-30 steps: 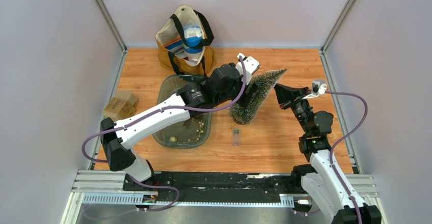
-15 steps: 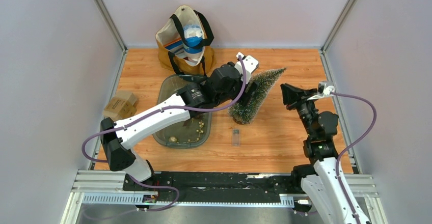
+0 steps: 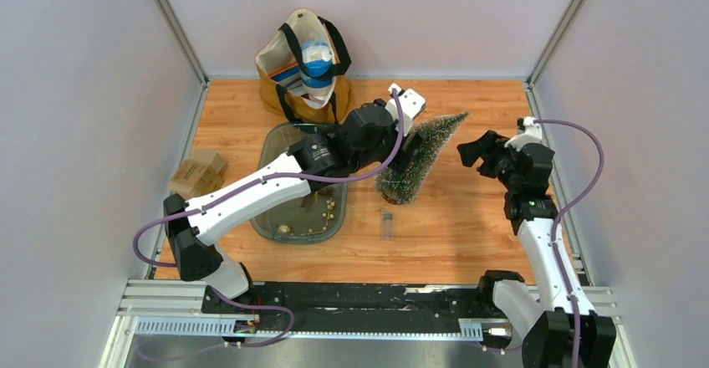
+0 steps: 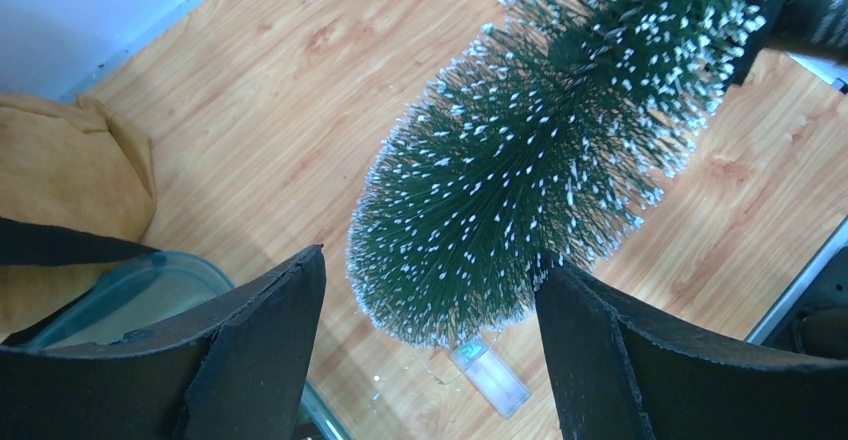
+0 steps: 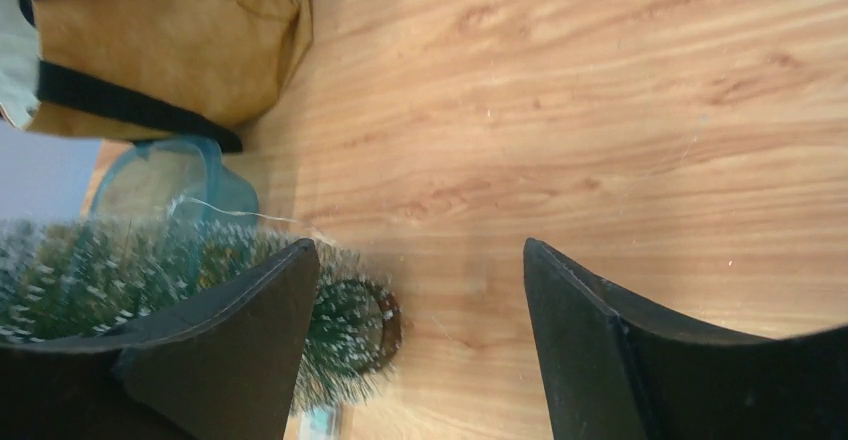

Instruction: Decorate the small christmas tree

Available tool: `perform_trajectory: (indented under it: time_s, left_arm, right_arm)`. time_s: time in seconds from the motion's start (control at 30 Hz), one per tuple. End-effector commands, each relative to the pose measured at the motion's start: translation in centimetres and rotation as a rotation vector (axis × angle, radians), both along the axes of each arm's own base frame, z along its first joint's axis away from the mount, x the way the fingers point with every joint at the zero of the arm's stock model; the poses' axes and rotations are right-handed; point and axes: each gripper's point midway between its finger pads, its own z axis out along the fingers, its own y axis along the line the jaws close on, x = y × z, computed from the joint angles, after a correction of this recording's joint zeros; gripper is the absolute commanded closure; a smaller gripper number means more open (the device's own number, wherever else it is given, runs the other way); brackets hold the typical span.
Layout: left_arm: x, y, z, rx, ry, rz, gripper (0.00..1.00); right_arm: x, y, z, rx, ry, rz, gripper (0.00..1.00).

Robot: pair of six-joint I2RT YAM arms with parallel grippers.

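The small christmas tree (image 3: 426, 150), dark green with white-tipped needles, leans toward the right on the wooden table, its base nearest me. My left gripper (image 3: 408, 152) is open, with one finger on each side of the tree's lower half. In the left wrist view the tree (image 4: 530, 160) fills the gap of that gripper (image 4: 432, 260), and the right finger brushes the needles. My right gripper (image 3: 471, 152) hangs open to the right of the tree's tip, holding nothing. In the right wrist view this gripper (image 5: 420, 244) frames bare table, with the tree (image 5: 340, 325) and its brown base behind the left finger.
A small clear battery box (image 3: 386, 224) lies just in front of the tree's base, a thin wire (image 5: 225, 205) trailing near it. A clear tray (image 3: 276, 138) holding gold ornaments sits left of the tree. A tan tote bag (image 3: 305, 63) stands at the back, and a cardboard box (image 3: 199, 171) sits at the far left.
My right gripper has opened and pulled back to the right, away from the tree's tip, moving lower. The left arm and the tree have stayed put.
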Motion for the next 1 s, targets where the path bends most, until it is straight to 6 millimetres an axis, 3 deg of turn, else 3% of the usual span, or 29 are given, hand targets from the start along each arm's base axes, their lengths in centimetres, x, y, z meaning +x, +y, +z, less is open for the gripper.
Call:
perform_trajectory:
  time_s: [0.0, 0.2, 0.47, 0.7, 0.87, 0.97]
  left_arm:
    - [0.0, -0.4, 2.5, -0.033, -0.039, -0.024, 0.16]
    - [0.0, -0.4, 2.2, -0.021, -0.036, -0.027, 0.17]
    - [-0.2, -0.6, 2.2, -0.026, -0.029, -0.04, 0.16]
    - [-0.1, -1.2, 2.0, -0.025, -0.02, -0.052, 0.16]
    - [-0.1, -1.5, 1.8, -0.017, -0.017, -0.06, 0.16]
    - [0.0, -1.6, 1.9, -0.014, -0.017, -0.06, 0.16]
  right_arm:
    - [-0.1, 1.3, -2.2, -0.034, -0.005, 0.127, 0.22]
    - [-0.2, 2.6, -4.8, -0.005, -0.025, 0.204, 0.21]
    - [0.7, 3.2, -3.4, 0.012, -0.202, 0.232, 0.21]
    - [3.6, 4.2, -3.6, -0.006, -0.223, 0.264, 0.21]
    - [5.7, 7.2, -4.7, -0.01, -0.231, 0.347, 0.22]
    - [6.8, 7.2, -5.0, 0.038, -0.258, 0.309, 0.23]
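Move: To the right hand's left lies the christmas tree, bent over to the right: its middle is about 12 cm left, some 2 cm back and 8 cm lower. On the table, the small clear pack is about 14 cm back, 20 cm left and 20 cm below the hand; the basin's middle is some 42 cm left, 2 cm back and 18 cm lower. From the left hand, the tree's middle is about 4 cm ahead, 5 cm right and 18 cm below. Sinking first, the right hand drops about 8 cm while edging left. It then levels out and swings forward and left, some 6 cm ahead and 4 cm across, in towards the tree's right side, turning about 20 degrees counter-clockwise. Its fingers stay wide open and end close beside the needles; whether they touch can't be seen. ##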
